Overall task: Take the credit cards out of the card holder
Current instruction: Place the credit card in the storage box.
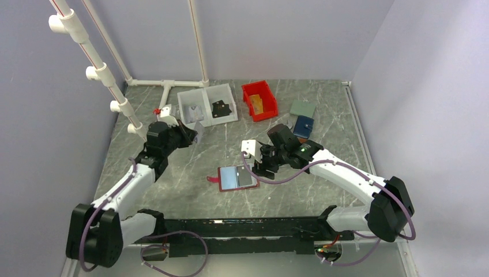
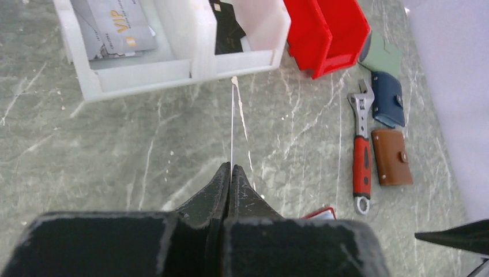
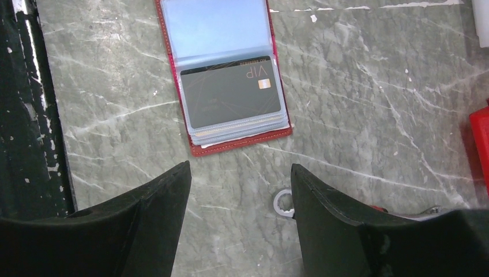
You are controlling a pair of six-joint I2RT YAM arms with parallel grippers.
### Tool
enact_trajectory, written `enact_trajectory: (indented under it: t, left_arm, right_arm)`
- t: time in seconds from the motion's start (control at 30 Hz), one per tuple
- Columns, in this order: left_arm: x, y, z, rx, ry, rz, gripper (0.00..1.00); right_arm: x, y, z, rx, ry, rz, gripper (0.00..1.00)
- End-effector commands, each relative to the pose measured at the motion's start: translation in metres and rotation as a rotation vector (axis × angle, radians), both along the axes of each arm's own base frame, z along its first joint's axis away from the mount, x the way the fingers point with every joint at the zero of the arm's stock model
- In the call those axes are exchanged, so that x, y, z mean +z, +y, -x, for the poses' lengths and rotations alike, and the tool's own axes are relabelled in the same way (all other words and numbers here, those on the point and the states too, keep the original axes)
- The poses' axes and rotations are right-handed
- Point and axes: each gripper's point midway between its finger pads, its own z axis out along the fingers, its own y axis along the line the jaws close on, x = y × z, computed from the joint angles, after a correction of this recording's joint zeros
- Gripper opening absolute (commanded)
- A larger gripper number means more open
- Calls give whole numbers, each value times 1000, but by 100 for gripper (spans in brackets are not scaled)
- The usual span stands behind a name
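The red card holder (image 1: 236, 178) lies open on the table, its pale blue pockets facing up (image 3: 222, 34). A dark credit card marked VIP (image 3: 230, 98) sits in its near pocket, over a stack of sleeves. My right gripper (image 3: 240, 165) hangs open just beside the holder's edge (image 1: 258, 168), with nothing between its fingers. My left gripper (image 2: 231, 166) is shut on a thin credit card (image 2: 232, 121), seen edge-on. It holds that card in front of the white bin (image 1: 195, 134).
The white two-part bin (image 2: 144, 72) holds a silver VIP card (image 2: 121, 26) and a black card (image 2: 226, 29). A red bin (image 1: 259, 99) stands to its right. A red-handled wrench (image 2: 361, 156), brown wallet (image 2: 392, 157), blue wallet (image 2: 387, 99) and green pouch (image 2: 383, 55) lie on the right.
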Motion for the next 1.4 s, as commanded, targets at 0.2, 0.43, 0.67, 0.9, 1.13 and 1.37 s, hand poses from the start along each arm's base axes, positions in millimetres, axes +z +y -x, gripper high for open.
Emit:
enact_trajectory:
  t: [0.2,0.43,0.67,0.9,1.13,1.37]
  left_arm:
    - [11,12,-53,-59,38,136,0]
    - [-12,35,-87,40,156,131,0]
    - [-22,36,-125,65,211,147,0]
    - [-32,37,-157,90,239,155,0]
    - [-48,41,-182,105,269,114,0]
    - [-46,49,-190,142,295,63,33]
  right_arm:
    - [22,3,-12,-25,-66,-42,67]
    - [22,4,-11,-22,-59,-45,67]
    - [21,4,-10,-20,-56,-43,67]
    - [20,4,-11,-20,-57,-42,67]
    - [20,4,-11,-23,-61,-40,67]
    - [20,2,-12,-27,-67,-35,67]
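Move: The left compartment of the white box, where I am taking the card held in my left hand, lies about 24 cm ahead, 3 cm left and 14 cm below that hand. The compartment with the black cards is some 26 cm ahead and 7 cm right, and the red box about 28 cm ahead and 22 cm right, both at table level. From my right hand, the left compartment is roughly 37 cm ahead, 21 cm left and 11 cm down. With the card still pinched, I carry my left hand forward about 18 cm to the box's left compartment, sinking some 6 cm and drifting 4 cm left. On the way I tip the fingers down nearly 20 degrees so the card points into the compartment. Only at the very end do I part the fingers about a quarter and let go of the card. ##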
